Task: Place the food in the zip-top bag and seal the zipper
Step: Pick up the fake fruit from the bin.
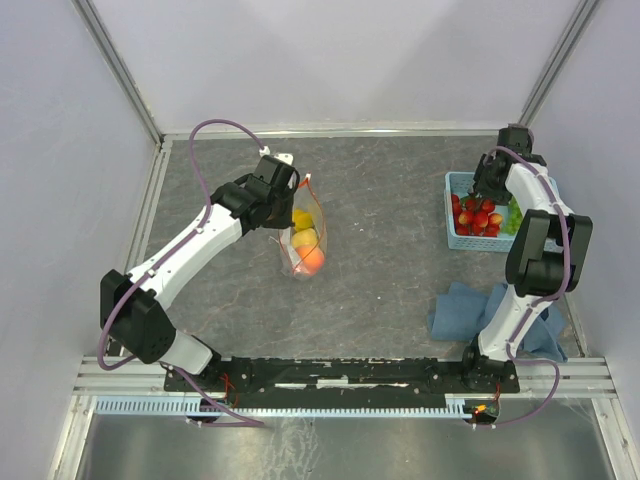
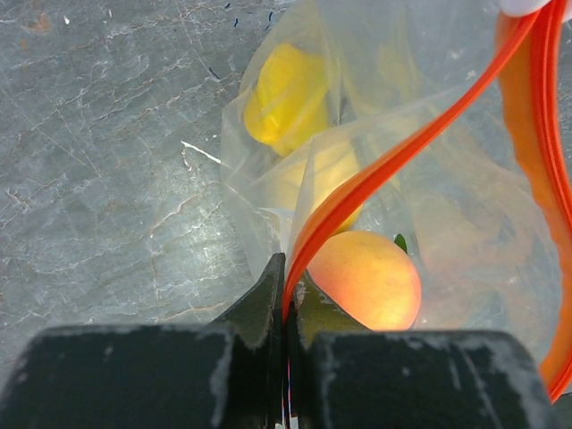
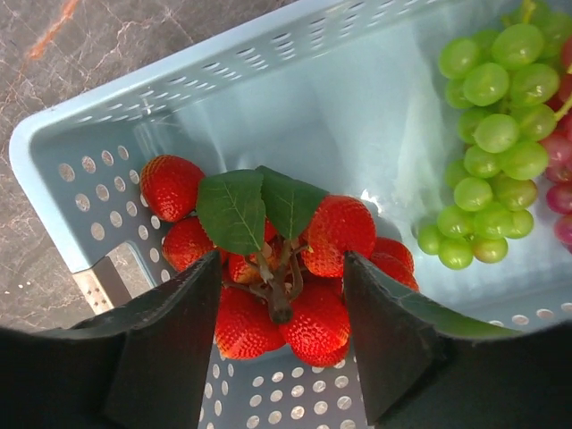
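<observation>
The clear zip-top bag [image 1: 305,240] stands upright at centre-left, its mouth gaping. Inside lie an orange-red peach [image 2: 366,277] and yellow fruit [image 2: 286,89]. My left gripper [image 2: 288,277] is shut on the red-orange zipper [image 2: 393,165] at the bag's near edge. My right gripper [image 3: 281,259] hangs low in the light-blue basket [image 3: 268,98], open, with a jaw on each side of the strawberries [image 3: 335,232], which rest on the basket floor. Green grapes [image 3: 487,134] lie to their right, and purple grapes [image 3: 561,179] show at the frame's edge.
The basket [image 1: 452,185] sits at the far right near the back wall. A crumpled blue cloth [image 1: 470,310] lies by the right arm's base. Metal frame rails border the grey stone tabletop [image 1: 380,290].
</observation>
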`<state>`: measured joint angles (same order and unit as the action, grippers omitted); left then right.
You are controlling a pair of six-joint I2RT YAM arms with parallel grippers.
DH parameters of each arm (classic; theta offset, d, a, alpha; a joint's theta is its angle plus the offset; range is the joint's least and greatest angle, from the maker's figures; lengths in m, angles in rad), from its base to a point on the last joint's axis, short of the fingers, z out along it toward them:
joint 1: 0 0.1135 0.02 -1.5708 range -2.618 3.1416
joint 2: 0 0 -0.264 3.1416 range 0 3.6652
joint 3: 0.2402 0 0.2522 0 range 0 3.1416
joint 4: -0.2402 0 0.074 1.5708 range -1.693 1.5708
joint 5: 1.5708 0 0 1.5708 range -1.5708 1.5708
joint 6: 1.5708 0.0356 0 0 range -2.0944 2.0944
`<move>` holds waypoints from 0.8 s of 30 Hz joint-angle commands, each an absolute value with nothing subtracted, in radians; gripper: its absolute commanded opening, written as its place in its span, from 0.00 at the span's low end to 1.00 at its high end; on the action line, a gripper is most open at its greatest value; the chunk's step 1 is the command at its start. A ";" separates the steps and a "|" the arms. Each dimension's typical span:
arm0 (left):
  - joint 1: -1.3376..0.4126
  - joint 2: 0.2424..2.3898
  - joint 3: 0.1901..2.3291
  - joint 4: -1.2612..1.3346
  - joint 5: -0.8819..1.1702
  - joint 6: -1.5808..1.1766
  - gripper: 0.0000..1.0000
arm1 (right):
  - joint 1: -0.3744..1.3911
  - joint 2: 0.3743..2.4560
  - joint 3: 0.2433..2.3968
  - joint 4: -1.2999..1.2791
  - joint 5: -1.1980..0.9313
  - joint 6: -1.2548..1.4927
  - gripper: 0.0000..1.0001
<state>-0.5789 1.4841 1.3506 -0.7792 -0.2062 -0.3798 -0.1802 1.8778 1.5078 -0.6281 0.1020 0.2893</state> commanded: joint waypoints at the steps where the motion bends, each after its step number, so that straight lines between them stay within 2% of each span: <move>1: -0.571 1.472 1.353 -0.740 -0.174 -0.336 0.03 | -0.187 1.895 1.572 -0.585 0.074 0.270 0.59; 7: -0.568 1.471 1.351 -0.739 -0.161 -0.336 0.03 | -0.188 1.915 1.561 -0.583 0.066 0.260 0.43; 13: -0.566 1.466 1.345 -0.730 -0.134 -0.336 0.03 | -0.188 1.862 1.541 -0.597 0.089 0.246 0.11; 17: -0.566 1.464 1.345 -0.732 -0.132 -0.335 0.03 | -0.187 1.772 1.518 -0.579 0.113 0.244 0.02; 24: -0.564 1.457 1.341 -0.730 -0.121 -0.333 0.03 | -0.173 1.612 1.462 -0.538 0.120 0.249 0.02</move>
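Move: The right hand hovers with open fingers on either side of the strawberry bunch's stem; the bunch's middle is straight below, some 4 cm down, level fore and aft. The green grapes lie about 10 cm to this hand's right and 1 cm farther out, the red grapes some 15 cm right and level with it, both around 6 cm below. From the left hand, the strawberries are roughly 44 cm right, 7 cm ahead and 13 cm lower. Downward first, barely 1 cm with a touch of forward, the right hand settles over the strawberry bunch while its fingers close from about two-thirds open to nearly shut, pinching the stem just under the leaves. It then rises about 6 cm, drawing back some 1 cm and tilting the fingertips slightly outward, keeping its pinch on the stem. ##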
